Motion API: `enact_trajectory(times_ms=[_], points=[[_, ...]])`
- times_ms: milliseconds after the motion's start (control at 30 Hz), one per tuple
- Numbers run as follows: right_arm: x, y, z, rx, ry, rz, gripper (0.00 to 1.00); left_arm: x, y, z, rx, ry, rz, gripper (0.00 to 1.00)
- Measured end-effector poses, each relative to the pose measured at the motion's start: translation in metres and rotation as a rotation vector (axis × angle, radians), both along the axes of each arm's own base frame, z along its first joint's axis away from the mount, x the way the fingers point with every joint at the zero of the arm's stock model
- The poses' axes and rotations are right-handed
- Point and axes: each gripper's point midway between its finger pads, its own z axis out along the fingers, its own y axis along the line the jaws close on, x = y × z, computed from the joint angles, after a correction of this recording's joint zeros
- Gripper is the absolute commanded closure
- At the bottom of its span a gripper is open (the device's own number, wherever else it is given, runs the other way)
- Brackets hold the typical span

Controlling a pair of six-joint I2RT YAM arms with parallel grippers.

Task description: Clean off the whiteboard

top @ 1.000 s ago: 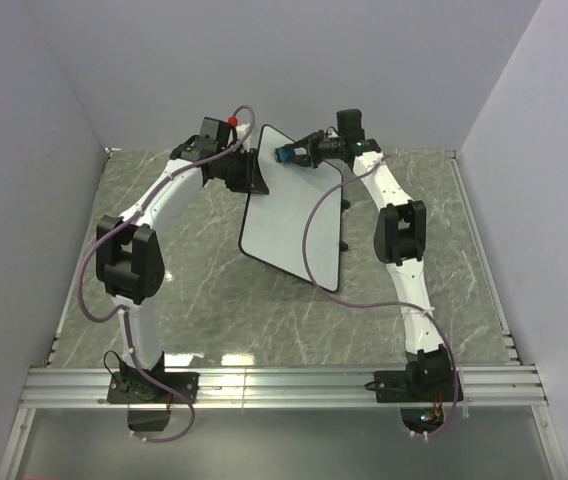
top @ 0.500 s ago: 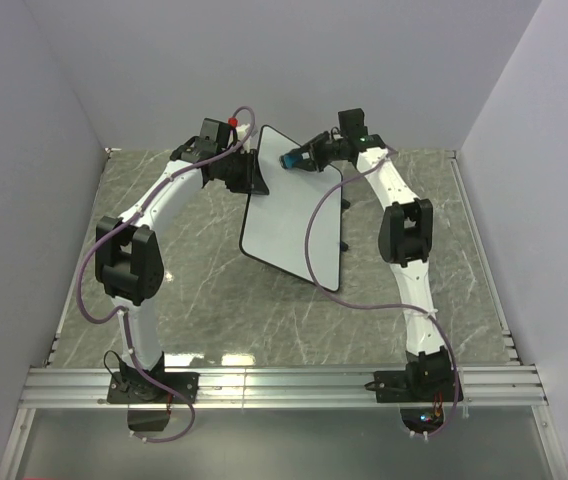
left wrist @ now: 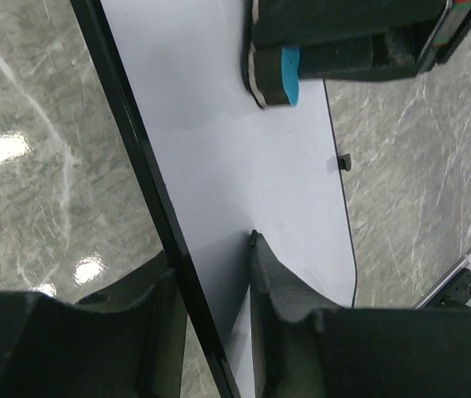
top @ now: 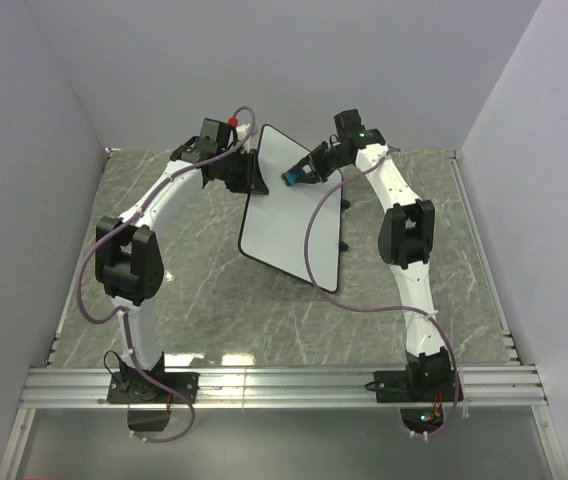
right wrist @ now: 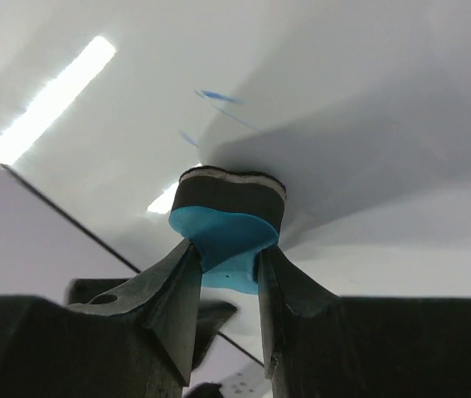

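Note:
The whiteboard (top: 289, 215), white with a thin black frame, stands tilted at the middle back of the table. My left gripper (top: 254, 178) is shut on its left edge; in the left wrist view the black frame (left wrist: 140, 178) runs between my fingers (left wrist: 281, 286). My right gripper (top: 307, 170) is shut on the blue eraser (top: 292, 177) and presses its dark pad against the board's face. The right wrist view shows the eraser (right wrist: 229, 228) squeezed between my fingertips, with faint blue marks (right wrist: 216, 97) just beyond it. The eraser also shows in the left wrist view (left wrist: 275, 76).
The table is grey marble (top: 204, 290) with walls on three sides. A small black board foot (top: 343, 246) sticks out right of the board. An aluminium rail (top: 284, 385) runs along the near edge by both arm bases.
My right gripper has moved the eraser down and slightly right across the top of the board. The left gripper and the board have stayed put.

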Motion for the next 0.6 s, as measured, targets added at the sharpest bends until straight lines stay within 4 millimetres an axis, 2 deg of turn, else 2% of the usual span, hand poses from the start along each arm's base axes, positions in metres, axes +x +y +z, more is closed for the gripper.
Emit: enact_trajectory(times_ms=[100,233,367,500,600], points=[[0.018,0.007,0.008,0.051,-0.018,-0.056,1.00,0.000,0.000,0.000,0.001,-0.001,0.002,1.00],[0.052,0.015,0.020,0.128,-0.088,-0.147,1.00,-0.002,0.000,0.001,0.000,-0.010,0.002,1.00],[0.076,0.018,0.023,0.181,-0.131,-0.215,1.00,-0.004,0.001,0.001,0.000,-0.014,0.010,1.00],[0.086,0.012,0.014,0.200,-0.147,-0.245,1.00,-0.007,0.001,0.001,0.003,-0.008,0.027,1.00],[0.082,-0.002,0.002,0.185,-0.136,-0.261,1.00,-0.009,0.002,0.000,0.004,-0.003,0.035,1.00]])
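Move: The right hand holds the blue eraser against the board; the last faint blue marks lie about 5 cm ahead of it and 3 cm to its left, nearly level. From that hand the board's far-left corner is some 14 cm ahead and 7 cm left, and its middle roughly 10 cm back, 1 cm left and 5 cm lower. The left hand pinches the board's left edge, with the marks about 9 cm ahead and 7 cm to its right. Forward and quickly, the right hand sweeps the gripped eraser some 8 cm up the board's sloping face, over the faint marks towards the far edge; it climbs about 2 cm and sinks back again near the end. The wrist turns roughly 15 degrees clockwise and its left side lifts about 10, while the left hand keeps its pinch on the edge and eases back about 1 cm. ##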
